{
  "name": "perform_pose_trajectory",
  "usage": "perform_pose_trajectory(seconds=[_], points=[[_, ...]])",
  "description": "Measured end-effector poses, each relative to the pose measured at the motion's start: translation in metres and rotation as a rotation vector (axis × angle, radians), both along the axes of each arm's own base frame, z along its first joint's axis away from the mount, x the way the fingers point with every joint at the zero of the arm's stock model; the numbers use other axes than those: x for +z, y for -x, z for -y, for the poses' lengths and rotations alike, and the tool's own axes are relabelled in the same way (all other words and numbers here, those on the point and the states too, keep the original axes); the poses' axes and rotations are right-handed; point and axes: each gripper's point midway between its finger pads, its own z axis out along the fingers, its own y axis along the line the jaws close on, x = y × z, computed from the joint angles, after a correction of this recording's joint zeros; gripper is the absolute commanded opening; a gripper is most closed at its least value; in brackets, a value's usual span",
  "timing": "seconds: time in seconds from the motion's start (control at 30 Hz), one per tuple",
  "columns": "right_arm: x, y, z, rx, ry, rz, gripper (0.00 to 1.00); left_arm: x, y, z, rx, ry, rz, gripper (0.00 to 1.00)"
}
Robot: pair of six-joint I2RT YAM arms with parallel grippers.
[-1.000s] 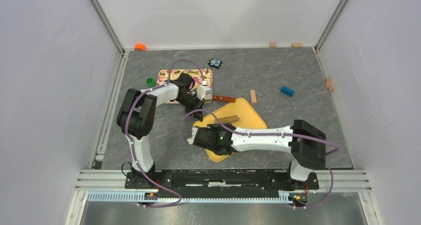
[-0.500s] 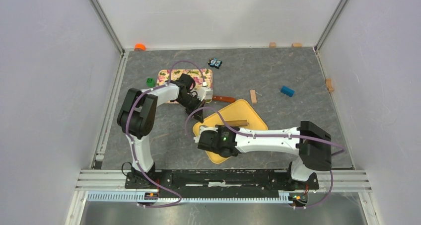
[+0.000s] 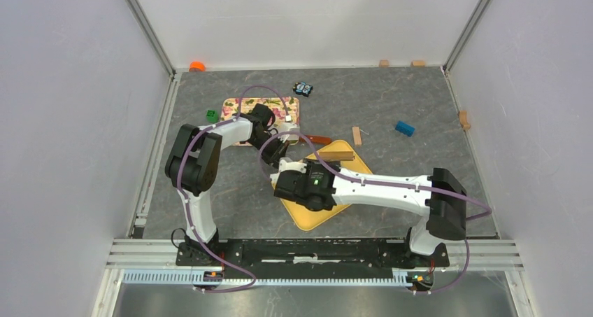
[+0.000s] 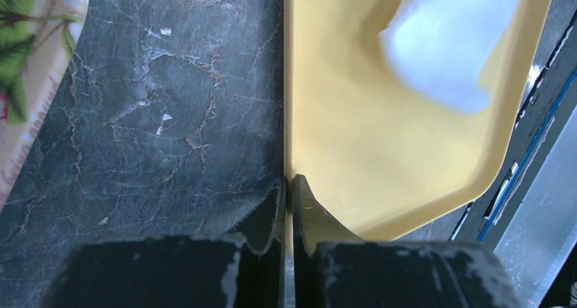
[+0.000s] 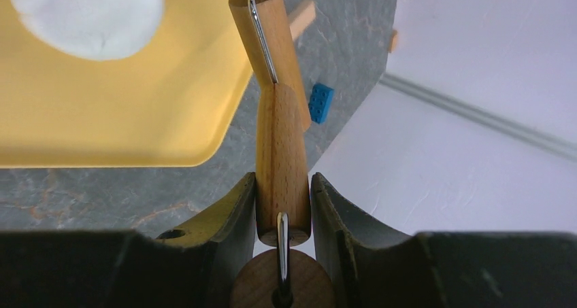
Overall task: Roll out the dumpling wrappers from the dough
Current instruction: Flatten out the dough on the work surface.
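Note:
A dumpling wrapper (image 5: pixel 88 15), a flat roundish white patch of dough, lies on the yellow board (image 3: pixel 318 215). The left wrist view shows the same wrapper (image 4: pixel 446 43) further in on the board (image 4: pixel 381 158). No separate lump of dough is in view. My left gripper (image 4: pixel 287 182) is shut on the yellow board's left edge, seen from above at the board's far left corner (image 3: pixel 281 149). My right gripper (image 5: pixel 283 179) is shut on the wooden handle of the rolling pin (image 5: pixel 280 145), held above the board's edge, right of the wrapper. The pin's end (image 3: pixel 339 156) sticks out beyond the right wrist.
A floral board (image 3: pixel 234 108) lies behind the left gripper, with a brown-handled knife (image 3: pixel 316 139) beside it. Scattered on the grey table are a wooden block (image 3: pixel 356 135), a blue brick (image 3: pixel 404 128), a green block (image 3: pixel 211 114), and a small black-and-blue toy (image 3: pixel 303 89).
My right arm has carried the rolling pin away from the near part of the yellow board toward its far side. The left gripper has kept its grip on the board's edge.

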Motion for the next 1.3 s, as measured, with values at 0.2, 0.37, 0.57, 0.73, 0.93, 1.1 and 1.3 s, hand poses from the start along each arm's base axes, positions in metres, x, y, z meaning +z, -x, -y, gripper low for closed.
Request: perform_pose_trajectory(seconds=[0.2,0.37,0.57,0.73,0.93,1.1,1.3], points=[[-0.024,0.025,-0.040,0.179,-0.044,-0.105,0.00,0.000,0.000,0.000,0.000,0.000,0.000,0.02],[-0.059,0.038,-0.046,0.232,-0.036,-0.193,0.00,0.000,0.000,0.000,0.000,0.001,-0.003,0.02],[-0.069,0.039,-0.043,0.248,-0.025,-0.185,0.00,0.000,0.000,0.000,0.000,0.000,-0.007,0.02],[-0.078,0.037,-0.040,0.259,-0.009,-0.177,0.00,0.000,0.000,0.000,0.000,0.000,-0.007,0.02],[-0.082,0.036,-0.039,0.252,-0.018,-0.167,0.00,0.000,0.000,0.000,0.000,0.000,-0.007,0.02],[-0.085,0.052,-0.038,0.257,-0.016,-0.176,0.00,0.000,0.000,0.000,0.000,-0.001,-0.008,0.02],[-0.088,0.048,-0.035,0.246,-0.011,-0.154,0.00,0.000,0.000,0.000,0.000,-0.001,-0.008,0.02]])
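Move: The right hand holds the roller clear of the dough; the dough lies in the tray about 3 cm ahead of this hand, 3 cm to its left and some 16 cm below. At about the same depth, the tray's middle is 2 cm ahead and 1 cm left, the knife handle 15 cm ahead and 3 cm left, the wooden block 16 cm ahead and 8 cm right. From the left hand, the dough is about 8 cm right and 4 cm back, level in height. Down some 9 cm, with about 5 cm back and 4 cm left, the right hand brings the roller onto the dough: a quick back-left swing passes into a steep drop, then a slow sinking with a last small pull back. It turns about 15 degrees counter-clockwise and tips 10 degrees further down, grip kept; the left fingers stay closed on the tray's left rim. ##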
